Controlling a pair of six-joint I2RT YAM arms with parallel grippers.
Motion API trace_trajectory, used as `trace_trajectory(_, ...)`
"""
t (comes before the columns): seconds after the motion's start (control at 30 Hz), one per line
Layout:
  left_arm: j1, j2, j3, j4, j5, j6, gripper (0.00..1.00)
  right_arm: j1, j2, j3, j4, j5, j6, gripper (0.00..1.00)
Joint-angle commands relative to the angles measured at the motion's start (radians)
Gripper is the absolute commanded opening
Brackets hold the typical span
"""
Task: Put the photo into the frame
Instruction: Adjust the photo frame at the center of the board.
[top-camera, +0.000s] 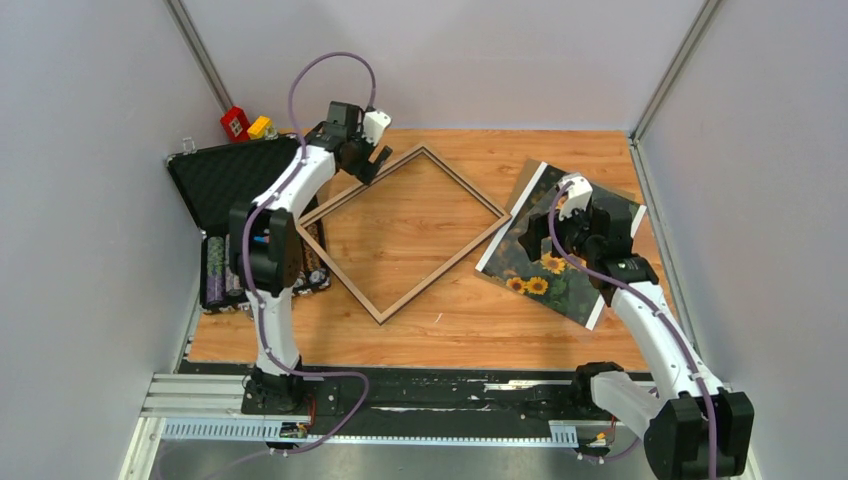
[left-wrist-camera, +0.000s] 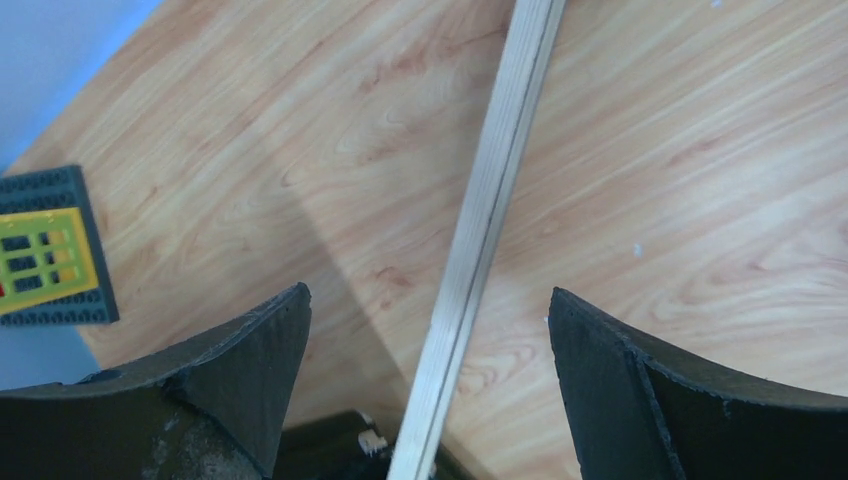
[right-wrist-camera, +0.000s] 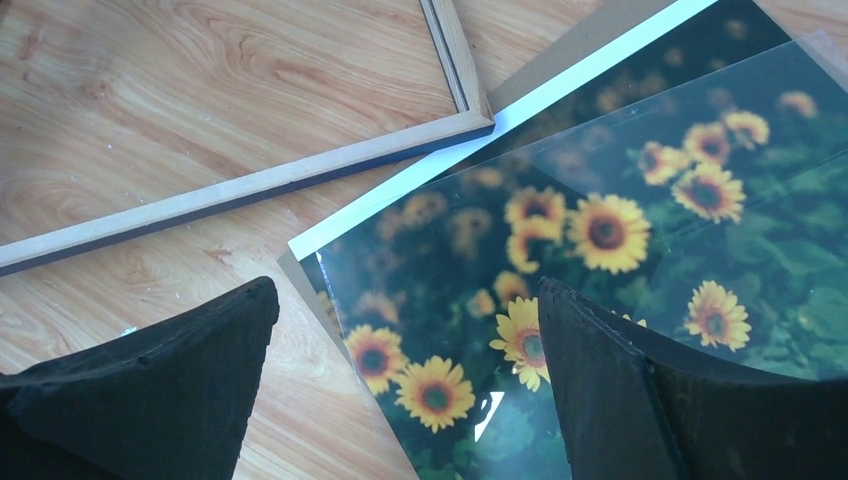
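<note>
The frame lies flat in the middle of the table as a diamond, tan side up, with bare wood showing through it. My left gripper hovers open over its far left rail; in the left wrist view that rail runs between the spread fingers of the gripper, untouched. The sunflower photo lies to the right, next to the frame's right corner. A clear sheet lies on the photo. My right gripper hangs open above the photo's near left edge, and in its wrist view the gripper is empty.
An open black foam-lined case with poker chips sits at the left edge. Red and yellow toy blocks stand behind it, one visible as. A brown backing panel lies under the photo. Walls close in on three sides.
</note>
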Motion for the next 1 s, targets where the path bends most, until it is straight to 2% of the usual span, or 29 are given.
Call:
trace_trajectory(0.0,-0.002,0.144,0.152,-0.144,-0.041,0.088,0.95,0.004,-0.04,-0.006,0.047,0.007,-0.022,1.0)
trace_trajectory(0.17,-0.002,0.287,0.264,-0.23,0.001,0.104,0.9,0.003,-0.042,-0.009,0.047,0.004,-0.022,1.0)
trace_trajectory(0.43,-0.002,0.337,0.26,-0.234,0.004,0.09,0.74,0.003,-0.046,-0.014,0.047,-0.005,-0.02,1.0)
trace_trajectory(0.63,0.003,0.324,0.258,-0.255,0.01,0.057,0.55,0.003,-0.048,-0.015,0.047,-0.001,-0.022,1.0)
trace_trajectory(0.7,0.008,0.32,0.262,-0.265,0.004,0.045,0.47,0.003,-0.049,-0.015,0.047,-0.001,-0.022,1.0)
trace_trajectory(0.8,0.019,0.317,0.28,-0.296,0.003,0.019,0.3,0.003,-0.053,-0.016,0.047,0.0,-0.022,1.0)
trace_trajectory(0.97,0.053,0.286,0.278,-0.335,0.015,-0.043,0.13,0.003,-0.057,-0.017,0.047,-0.001,-0.022,1.0)
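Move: The photo frame's far-left side lies under the left hand: its middle is about level fore and aft, some 3 cm to the left and 12 cm below. The frame's far corner is about 9 cm ahead and 12 cm right of that hand, the chip case about 10 cm back and 32 cm left, the yellow block some 13 cm ahead and 27 cm left. From the right hand, the side's middle is about 21 cm ahead, 41 cm left and 14 cm below. Pinches the photo frame's far-left side near its middle with the left fingers, one on each side of the strip. The hand first sinks about 12 cm onto the strip, the fingers tipping some 20 degrees more towards straight down; then it stays low while the wide-open fingers close to about a third. ##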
